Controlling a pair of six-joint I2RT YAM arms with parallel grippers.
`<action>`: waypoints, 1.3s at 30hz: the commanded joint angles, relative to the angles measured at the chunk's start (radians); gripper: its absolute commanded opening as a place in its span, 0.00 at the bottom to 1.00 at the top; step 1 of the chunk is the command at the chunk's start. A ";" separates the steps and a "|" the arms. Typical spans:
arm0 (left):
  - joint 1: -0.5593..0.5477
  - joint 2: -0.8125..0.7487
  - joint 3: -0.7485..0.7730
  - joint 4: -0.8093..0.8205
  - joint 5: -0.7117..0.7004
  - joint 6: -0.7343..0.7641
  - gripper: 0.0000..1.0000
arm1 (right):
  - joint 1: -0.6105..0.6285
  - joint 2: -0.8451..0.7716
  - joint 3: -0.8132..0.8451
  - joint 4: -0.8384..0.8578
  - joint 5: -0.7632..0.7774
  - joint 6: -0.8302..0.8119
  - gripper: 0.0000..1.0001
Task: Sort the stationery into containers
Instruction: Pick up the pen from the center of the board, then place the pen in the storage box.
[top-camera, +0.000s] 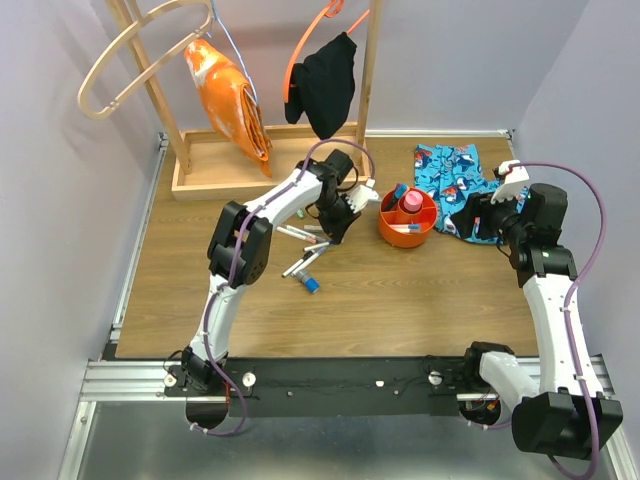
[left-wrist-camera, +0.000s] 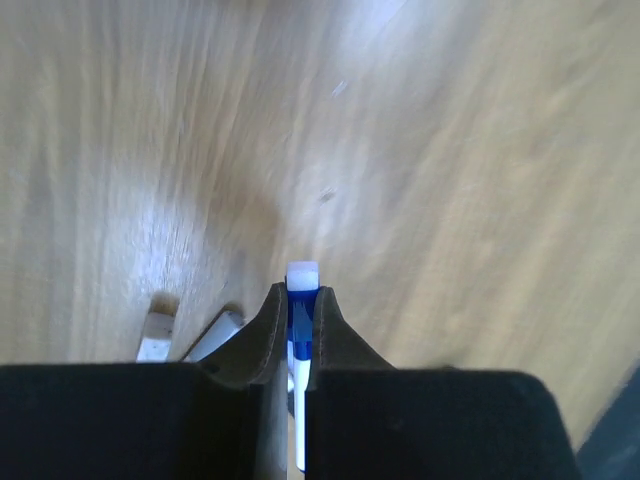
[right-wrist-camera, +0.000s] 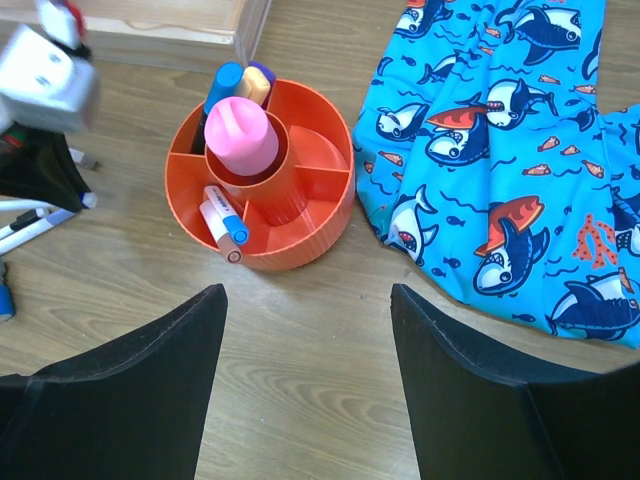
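My left gripper (left-wrist-camera: 301, 298) is shut on a blue and white pen (left-wrist-camera: 302, 275), whose white end sticks out past the fingertips above the wooden table. In the top view this gripper (top-camera: 333, 232) hangs over loose pens (top-camera: 298, 233), left of the orange tub (top-camera: 391, 236). More pens (top-camera: 301, 266) and a blue piece (top-camera: 312, 286) lie nearer the front. The divided tub (right-wrist-camera: 300, 250) holds a pink tube (right-wrist-camera: 240, 135) in its middle, a white pen with a blue cap (right-wrist-camera: 222, 222) and a blue pen (right-wrist-camera: 222, 85). Right gripper (right-wrist-camera: 308, 300) stands open over bare table in front of the tub.
A blue shark-print cloth (right-wrist-camera: 500, 130) lies right of the tub. A wooden rack (top-camera: 230, 170) with hanging orange and black garments stands at the back. Two white pen ends (left-wrist-camera: 155, 335) show beside my left fingers.
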 joint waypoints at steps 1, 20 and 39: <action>-0.005 -0.131 0.163 -0.080 0.260 -0.041 0.05 | -0.005 -0.008 -0.010 0.016 0.016 -0.015 0.75; -0.105 -0.116 -0.235 1.928 0.756 -0.774 0.00 | -0.005 -0.001 0.062 -0.087 0.068 -0.084 0.74; -0.074 0.125 -0.211 1.988 0.797 -0.725 0.00 | -0.005 0.055 0.092 -0.128 0.110 -0.093 0.74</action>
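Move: My left hand already has the pen between its fingertips, just clear of the board. The orange container it goes to is about 17 cm to the right and 5 cm farther out, its middle roughly 2 cm above hand level. The blue shark cloth lies some 31 cm right and 10 cm ahead, and the loose white pens about 7 cm left and 5 cm back. From my right hand the container is around 15 cm left, 9 cm ahead and 16 cm below. Keeping my grip on the pen, I sweep my left hand steeply up off the board by about 24 cm while carrying it some 18 cm right, towards the orange container. As it travels I swing the wrist about 70 degrees, so the downward fingers come round to point right, nearly level; then I sink roughly 8 cm beside and above the container. ##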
